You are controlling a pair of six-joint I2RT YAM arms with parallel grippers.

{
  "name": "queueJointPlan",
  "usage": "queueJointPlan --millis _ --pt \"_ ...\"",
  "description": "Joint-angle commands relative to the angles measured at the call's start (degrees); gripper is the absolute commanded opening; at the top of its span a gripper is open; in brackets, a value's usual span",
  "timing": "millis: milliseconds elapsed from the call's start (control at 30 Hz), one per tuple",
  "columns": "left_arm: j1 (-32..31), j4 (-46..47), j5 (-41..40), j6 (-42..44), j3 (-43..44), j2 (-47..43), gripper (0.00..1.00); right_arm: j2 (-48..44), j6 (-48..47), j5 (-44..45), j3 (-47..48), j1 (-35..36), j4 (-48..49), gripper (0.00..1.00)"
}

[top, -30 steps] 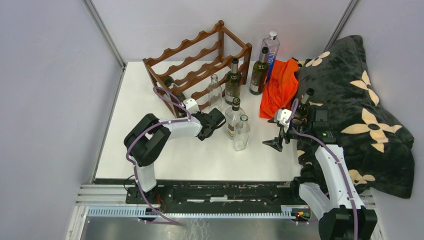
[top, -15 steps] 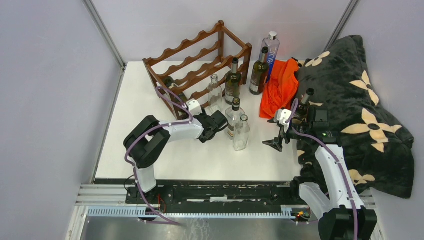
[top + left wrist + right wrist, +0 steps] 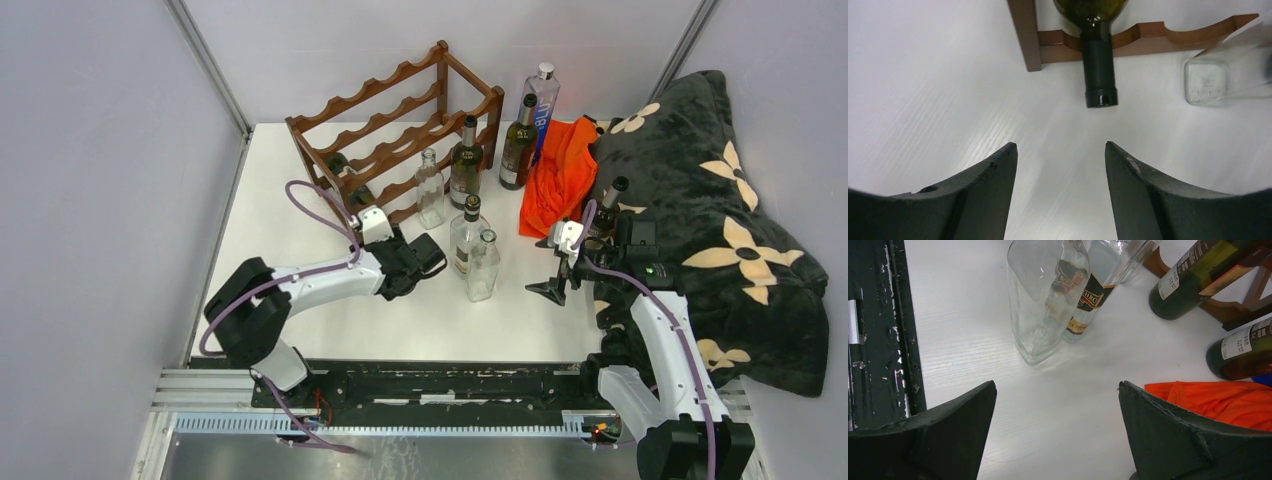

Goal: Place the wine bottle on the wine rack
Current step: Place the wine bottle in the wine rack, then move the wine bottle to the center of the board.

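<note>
The reddish-brown wine rack (image 3: 400,125) stands at the back left of the white table. A dark green wine bottle (image 3: 346,170) lies in its bottom tier. In the left wrist view its neck (image 3: 1097,65) sticks out over the scalloped rail (image 3: 1158,36) towards me. My left gripper (image 3: 418,257) is open and empty, low over the table a short way in front of that neck (image 3: 1060,145). My right gripper (image 3: 548,288) is open and empty over bare table (image 3: 1057,382), right of the clear bottles.
Three clear glass bottles (image 3: 430,190) (image 3: 467,235) (image 3: 483,268) stand between the grippers. Two dark wine bottles (image 3: 465,165) (image 3: 518,145) and a tall blue bottle (image 3: 540,105) stand behind. An orange cloth (image 3: 560,175) and a black flowered blanket (image 3: 710,210) fill the right side.
My left arm has drawn back towards the near left, its elbow swinging out left. Its gripper moved a little away from the rack. The right arm has not moved.
</note>
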Motion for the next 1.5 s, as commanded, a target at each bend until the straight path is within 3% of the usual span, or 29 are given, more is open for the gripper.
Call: queueJointPlan --millis 0,133,267,367,433,500,600,767,867,1067,1267,1400,1467 --pt "-2.07 -1.85 0.81 0.39 -2.87 -8.0 0.7 -0.89 -2.11 -1.4 2.61 -0.24 -0.52 0.98" --pt "-2.83 6.53 9.86 16.89 -7.04 -17.02 0.74 -0.51 -5.62 -0.17 3.98 -0.24 -2.57 0.98" --pt "-2.84 18.08 28.73 37.92 -13.14 -28.67 0.83 -0.29 -11.81 -0.85 4.0 0.01 -4.42 0.98" --pt "-2.77 23.34 40.1 47.87 -16.92 -38.86 0.92 -0.23 -17.27 -3.25 4.31 0.62 -5.94 0.98" --pt "-2.75 25.02 44.02 52.16 -18.35 -43.15 0.97 0.71 -16.56 -3.79 5.44 1.92 -5.53 0.98" --pt "-2.75 25.66 47.44 55.12 -18.64 -45.38 0.98 1.2 -10.15 -2.17 6.34 4.6 -1.31 0.98" --pt "-2.75 26.14 49.59 56.54 -17.91 -45.96 0.98 0.96 3.44 3.21 7.36 7.46 7.04 0.98" --pt "-2.75 29.28 49.13 56.92 -18.29 -46.36 0.98 1.62 12.14 5.6 10.81 11.09 9.57 0.98" --pt "-2.75 31.59 48.2 56.85 -18.81 -46.47 0.98 2.18 23.82 7.95 10.58 14.25 16.52 0.98" --pt "-2.75 33.9 47.04 56.09 -18.93 -46.78 0.98 5.1 35.52 13.32 10.85 20.24 26.66 0.98" --pt "-2.74 34.39 46.18 54.65 -20.2 -48.26 0.97 7.53 40.77 14.52 9.44 24.67 30.99 0.91" --pt "-2.7 35.58 46.07 53.89 -21.28 -49.17 0.97 9.05 42.8 17.22 9.46 26.21 32.01 0.78" --pt "-2.74 35.45 45.91 53.69 -21.29 -49.36 0.97 9.28 43.35 17.55 9.22 26.45 32.68 0.66"
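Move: The open right hand has the capless clear bottle about 11 cm to its left and 2 cm ahead, its middle some 4 cm lower; the capped clear bottle stands about 15 cm left and 8 cm ahead. From the left hand the capless clear bottle is about 22 cm right and 3 cm back, its middle 5 cm higher; the racked wine bottle's middle lies 16 cm ahead, 7 cm left and 3 cm lower. Right goes about 10 cm left and up to the capless bottle's neck, starting to close; left rises backward. ##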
